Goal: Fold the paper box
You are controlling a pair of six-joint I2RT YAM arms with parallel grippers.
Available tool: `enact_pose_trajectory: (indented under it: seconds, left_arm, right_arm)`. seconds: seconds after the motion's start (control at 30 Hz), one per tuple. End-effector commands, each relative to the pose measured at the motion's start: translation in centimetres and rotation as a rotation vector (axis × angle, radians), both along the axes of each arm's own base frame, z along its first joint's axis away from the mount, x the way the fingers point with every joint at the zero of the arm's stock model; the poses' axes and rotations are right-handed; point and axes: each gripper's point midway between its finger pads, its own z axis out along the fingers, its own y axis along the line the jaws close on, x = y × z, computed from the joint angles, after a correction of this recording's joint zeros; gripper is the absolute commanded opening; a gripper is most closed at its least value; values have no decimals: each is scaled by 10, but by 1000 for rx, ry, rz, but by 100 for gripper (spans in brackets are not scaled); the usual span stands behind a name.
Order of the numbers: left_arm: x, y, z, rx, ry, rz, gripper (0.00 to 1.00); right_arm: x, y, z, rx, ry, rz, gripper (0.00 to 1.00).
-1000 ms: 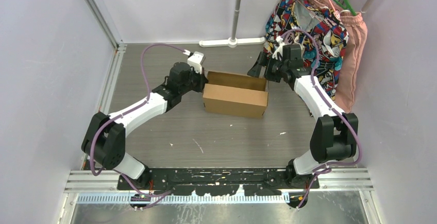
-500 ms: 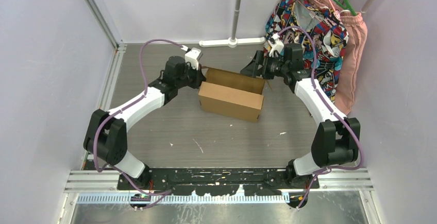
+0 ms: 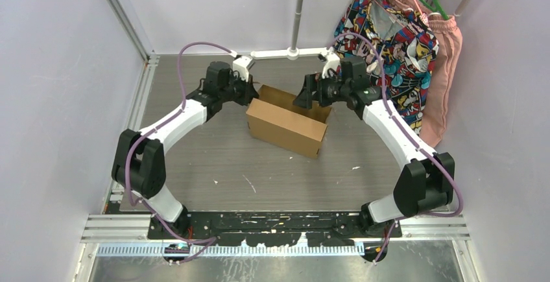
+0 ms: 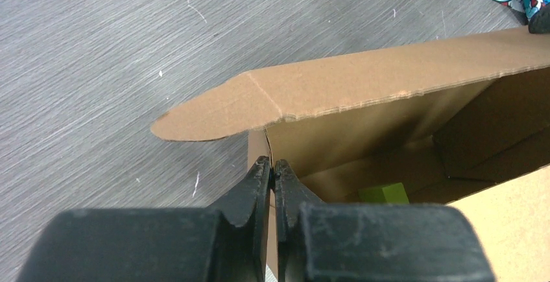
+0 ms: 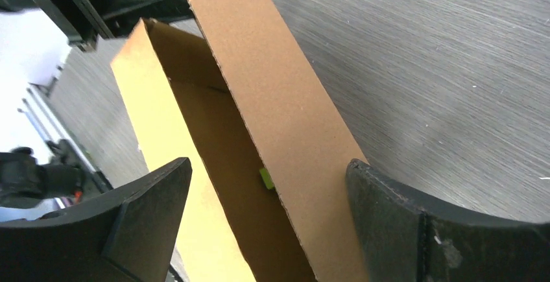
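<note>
The paper box [image 3: 285,125] is plain brown cardboard, lying askew in the middle of the table with its top open. My left gripper [image 3: 250,92] is at its left end, jaws shut on the thin end wall [image 4: 258,147] below a rounded flap [image 4: 337,91]. A small green piece [image 4: 384,194] lies inside the box. My right gripper [image 3: 307,98] hovers over the box's back right part. It is wide open, and the long back flap [image 5: 272,94] and the box's open inside pass between its fingertips [image 5: 269,168] without touching.
Colourful clothes [image 3: 402,29] hang at the back right, close behind the right arm. A white pole base [image 3: 292,53] lies along the back wall. A metal rail [image 3: 139,100] runs down the left side. Small white scraps [image 3: 249,183] dot the grey tabletop.
The left gripper has drawn the box's left end back and left, turning the box. The right gripper has swung left from beside the box to over it, with its jaws about as wide open as before.
</note>
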Motion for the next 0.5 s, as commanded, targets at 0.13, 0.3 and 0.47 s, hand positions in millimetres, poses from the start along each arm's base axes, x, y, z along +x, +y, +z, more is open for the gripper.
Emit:
enact_pose_trajectory:
  seconds: [0.13, 0.3, 0.47]
  left_arm:
    - [4, 3, 11, -9, -12, -46, 7]
    - [4, 3, 6, -8, -3, -53, 7]
    - [7, 4, 3, -10, 4, -47, 7]
  right_arm:
    - [0, -11, -9, -311, -104, -49, 79]
    - [4, -18, -9, -389, -148, -96, 67]
    - [4, -17, -9, -424, -165, -101, 51]
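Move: The box's far panel rim, at its right half, lies between the open right fingers, about 3 cm below the hand point and 1 cm ahead and right. From there the near flap's middle is some 7 cm back and 5 cm left; the green block lies in the box, roughly 8 cm left, 12 cm down. From the left hand, shut on the box's left end wall, that rim is about 17 cm right and 4 cm back. The right hand sinks about 2 cm, rolling left-side-down some 20 degrees, fingers half-closing around the far panel's rim. ##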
